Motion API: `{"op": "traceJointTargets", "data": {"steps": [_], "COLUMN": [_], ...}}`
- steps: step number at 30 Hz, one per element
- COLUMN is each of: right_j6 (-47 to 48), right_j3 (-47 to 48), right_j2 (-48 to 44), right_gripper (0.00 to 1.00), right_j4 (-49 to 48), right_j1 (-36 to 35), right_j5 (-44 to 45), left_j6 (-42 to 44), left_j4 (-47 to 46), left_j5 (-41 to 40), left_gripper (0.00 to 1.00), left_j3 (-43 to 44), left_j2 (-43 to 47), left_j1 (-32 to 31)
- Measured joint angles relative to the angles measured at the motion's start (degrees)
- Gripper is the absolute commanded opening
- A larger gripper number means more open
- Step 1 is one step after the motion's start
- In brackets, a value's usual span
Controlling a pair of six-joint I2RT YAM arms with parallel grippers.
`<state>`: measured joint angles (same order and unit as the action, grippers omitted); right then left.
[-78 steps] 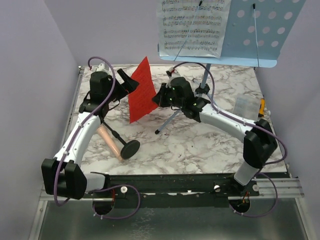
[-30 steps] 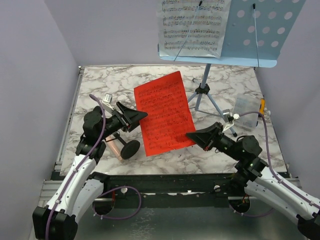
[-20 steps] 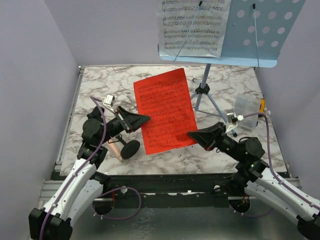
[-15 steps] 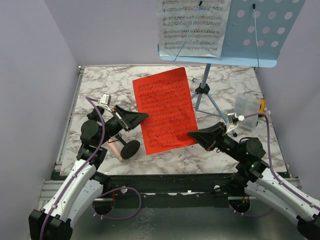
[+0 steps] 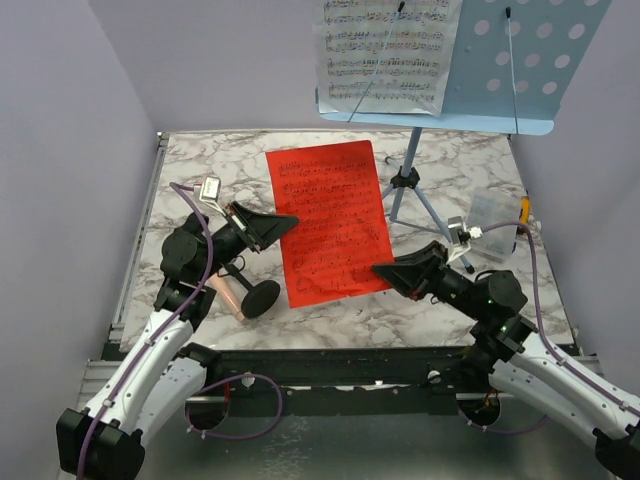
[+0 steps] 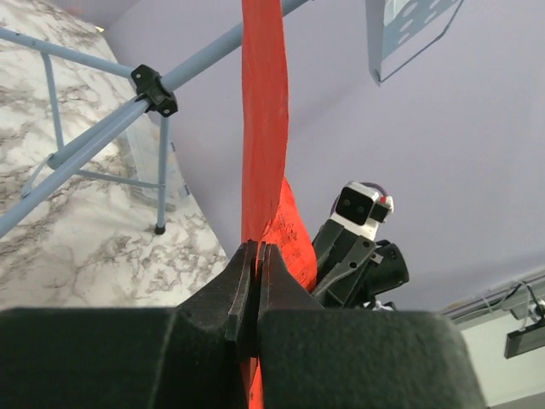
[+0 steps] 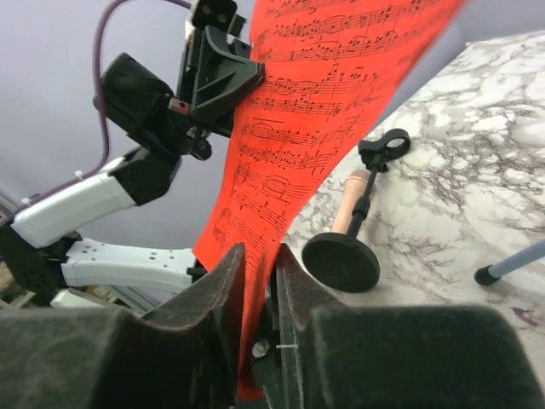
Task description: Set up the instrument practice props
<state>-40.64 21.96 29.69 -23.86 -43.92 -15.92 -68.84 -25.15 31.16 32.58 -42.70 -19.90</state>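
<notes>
The red sheet (image 5: 330, 220) with printed music hangs upright in the air between both arms. My left gripper (image 5: 286, 221) is shut on its left edge; in the left wrist view the jaws (image 6: 255, 249) pinch the red sheet (image 6: 266, 128). My right gripper (image 5: 379, 269) is at the lower right corner, and its jaws (image 7: 260, 253) stand slightly apart with the red sheet (image 7: 315, 111) loose between them. The light blue music stand (image 5: 510, 70) holds white sheet music (image 5: 385, 50) at the back. The pinkish microphone (image 5: 222, 286) lies on the table with its black round base (image 5: 261, 298).
The stand's tripod legs (image 5: 405, 185) spread over the marble table (image 5: 220, 165) behind the sheet. A small clear box (image 5: 495, 213) sits at the right edge. The microphone base (image 7: 341, 262) lies just left of the sheet's lower left corner.
My left gripper has closed on the sheet's left edge. My right gripper's jaws have parted a little around the lower corner. The sheet has tipped slightly more upright.
</notes>
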Motion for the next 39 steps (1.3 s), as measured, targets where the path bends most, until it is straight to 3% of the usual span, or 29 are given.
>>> {"op": "traceJointTargets", "data": {"steps": [2,4,7,13,20,30,33,39], "right_j6": [0.24,0.39,1.09,2.8,8.98,25.88,29.46,36.24], "right_j3": [0.85,2.8,5.27,5.35,10.49,37.22,42.32,55.39], "right_j2": [0.85,1.84,3.34,7.19,11.89,11.69,11.32,16.13], "right_gripper": [0.44,0.49,0.62,0.71,0.8,0.82,0.82,0.8], "right_j4": [1.97,7.52,17.05,30.82,40.44,41.75,42.47,44.3], "right_j1": [-0.02,0.0,-0.02,-0.02,0.0,-0.02,-0.02,0.0], "right_j5": [0.72,4.07,11.13,24.94,33.75,34.8,35.23,43.8], "left_j6": [1.88,5.51,13.99,30.05,42.07,50.07,49.37,44.04], "left_j4": [1.22,5.51,17.03,36.94,47.34,46.8,41.57,28.39], "left_j5": [-0.28,-1.33,-4.79,-13.49,-11.32,8.96,14.86,17.75], "left_gripper": [0.0,0.0,0.0,0.0,0.0,0.0,0.0,0.0], "left_j3": [0.2,1.27,5.57,15.3,25.38,44.02,46.29,48.46], "left_j2": [0.26,1.33,4.33,11.56,12.46,6.25,3.06,-7.08], "left_j1": [0.0,0.0,0.0,0.0,0.0,0.0,-0.02,-0.11]}}
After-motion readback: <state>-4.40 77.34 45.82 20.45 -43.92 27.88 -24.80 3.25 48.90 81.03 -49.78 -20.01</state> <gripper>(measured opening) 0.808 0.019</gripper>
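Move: Both hands still pinch the red sheet: its middle lies some 7 cm to the left hand's right, level with that hand. From the right hand it is about 8 cm ahead, 9 cm to the left and slightly higher. The stand's tray is about 22 cm ahead of the left hand, 28 cm to its right and a little above; the white music sheet on it is some 25 cm ahead, 18 cm right and 15 cm higher. The right fingers open wide and let go of the red sheet's near right corner; the hand dips about 15 cm forward and down, then climbs to some 18 cm above its start and 13 cm farther right, swinging clockwise from leftward to forward-pointing, towards the stand. The left keeps its pinch on the left edge, lifts the sheet some 20 cm while drawing back, and rolls about 55 degrees, forward side up. ##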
